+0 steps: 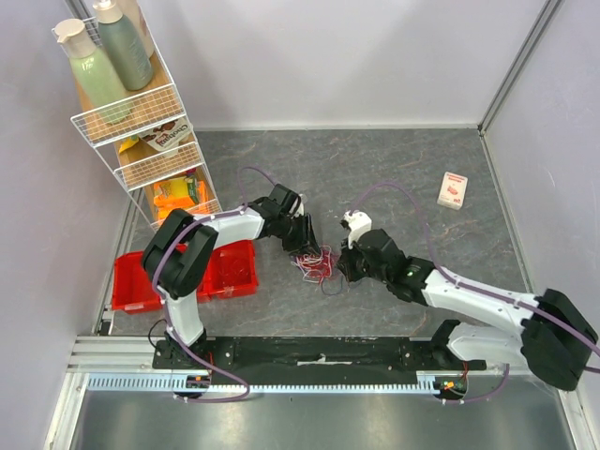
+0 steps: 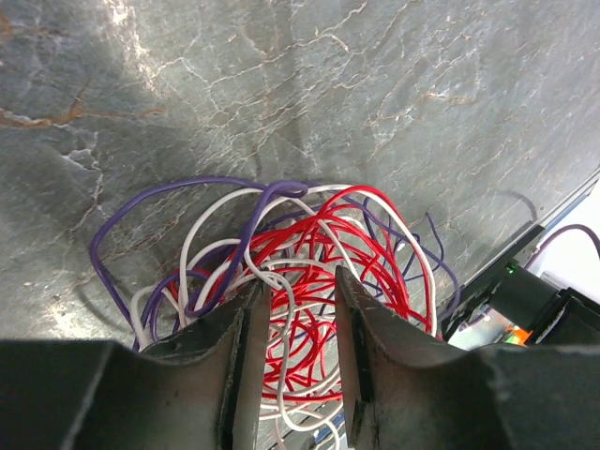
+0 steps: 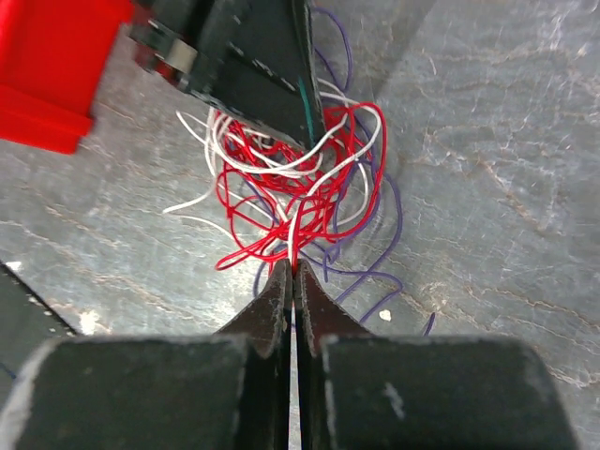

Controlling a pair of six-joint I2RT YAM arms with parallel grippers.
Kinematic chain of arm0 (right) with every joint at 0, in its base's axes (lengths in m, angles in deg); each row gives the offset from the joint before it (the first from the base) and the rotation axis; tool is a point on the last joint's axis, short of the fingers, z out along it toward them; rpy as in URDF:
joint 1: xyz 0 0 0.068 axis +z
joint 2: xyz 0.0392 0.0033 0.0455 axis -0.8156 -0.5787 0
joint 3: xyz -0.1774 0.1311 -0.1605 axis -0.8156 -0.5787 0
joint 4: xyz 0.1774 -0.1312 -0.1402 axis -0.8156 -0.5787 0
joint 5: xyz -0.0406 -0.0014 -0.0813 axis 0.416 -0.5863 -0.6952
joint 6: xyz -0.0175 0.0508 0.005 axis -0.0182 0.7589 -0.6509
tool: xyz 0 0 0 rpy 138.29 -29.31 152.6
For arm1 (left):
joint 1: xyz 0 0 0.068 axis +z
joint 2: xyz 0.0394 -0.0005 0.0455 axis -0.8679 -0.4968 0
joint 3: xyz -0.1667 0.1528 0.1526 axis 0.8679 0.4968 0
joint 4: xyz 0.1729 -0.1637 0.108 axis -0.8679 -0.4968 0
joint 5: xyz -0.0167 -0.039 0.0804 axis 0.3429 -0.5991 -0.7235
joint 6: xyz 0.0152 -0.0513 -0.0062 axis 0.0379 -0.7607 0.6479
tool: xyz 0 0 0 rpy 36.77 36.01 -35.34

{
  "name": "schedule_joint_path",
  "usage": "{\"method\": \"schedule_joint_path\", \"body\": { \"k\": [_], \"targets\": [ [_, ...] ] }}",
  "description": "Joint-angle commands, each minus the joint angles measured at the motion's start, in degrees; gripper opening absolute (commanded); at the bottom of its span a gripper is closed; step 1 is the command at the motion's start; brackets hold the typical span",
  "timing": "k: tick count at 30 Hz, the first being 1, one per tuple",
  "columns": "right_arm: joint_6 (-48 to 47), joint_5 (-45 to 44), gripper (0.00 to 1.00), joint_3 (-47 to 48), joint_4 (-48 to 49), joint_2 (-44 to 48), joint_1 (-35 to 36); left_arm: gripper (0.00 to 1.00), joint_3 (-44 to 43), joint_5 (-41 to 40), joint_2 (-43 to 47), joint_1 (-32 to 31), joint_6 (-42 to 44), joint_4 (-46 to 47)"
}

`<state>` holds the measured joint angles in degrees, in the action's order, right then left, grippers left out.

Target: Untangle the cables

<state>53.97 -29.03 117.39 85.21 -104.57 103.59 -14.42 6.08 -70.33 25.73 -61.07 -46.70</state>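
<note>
The cables (image 1: 317, 264) lie in one tangled heap of red, white and dark purple strands on the grey table between the two arms. My left gripper (image 1: 307, 246) is at the heap's left edge. In the left wrist view its jaws (image 2: 298, 281) stand apart, with a bundle of the cables (image 2: 319, 234) held between them. My right gripper (image 1: 344, 266) reaches in from the right. In the right wrist view it (image 3: 292, 267) is shut on a red and a white strand at the near edge of the cables (image 3: 300, 178).
Two red bins (image 1: 225, 272) sit left of the heap, one corner showing as the red bin (image 3: 47, 75). A white wire rack (image 1: 150, 141) with bottles and snacks stands at the back left. A small card box (image 1: 452, 189) lies at the back right.
</note>
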Motion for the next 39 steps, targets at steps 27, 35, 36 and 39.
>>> {"method": "schedule_joint_path", "body": {
  "k": [27,35,36,39],
  "targets": [
    [-9.88,-23.5,0.0,38.87,-14.17,48.12,-0.08,0.4,-3.02,-4.46,-0.97,1.78,2.37,-3.12],
    [-10.85,-18.06,0.0,46.95,-13.56,47.25,-0.08,0.41,-3.1,-4.81,-0.62,1.87,2.55,-3.21],
    [-10.94,-16.92,0.0,48.09,-12.68,46.99,-0.08,0.41,-3.02,-5.16,-0.61,1.87,2.72,-3.3],
    [-11.03,-14.72,0.0,51.08,-10.74,46.02,-0.08,0.42,-3.19,-6.13,-0.7,1.87,3.16,-3.65]
  ]
}}
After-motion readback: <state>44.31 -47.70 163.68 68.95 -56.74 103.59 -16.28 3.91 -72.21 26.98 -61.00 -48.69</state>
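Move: The tangle's middle lies just below the left hand's half-open fingers, about 2 cm back and 2 cm down. From the right hand, already shut on strands drawn up from the tangle, its middle is roughly 6 cm left, 3 cm ahead and 7 cm below. The red tray's middle is some 39 cm left of the right hand and level with it; the small white box is about 26 cm right and 20 cm ahead, both about 8 cm lower. A red strand, still pinched in the shut right fingers, is pulled out of the tangle: the hand goes straight up first, then also sweeps right and somewhat back, away from the tangle, nearly 50 cm up and 25 cm right in all, its fingers tilting up from their downward slant. The left hand stays low on the tangle, fingers half open around strands, drifting only about a centimetre. ##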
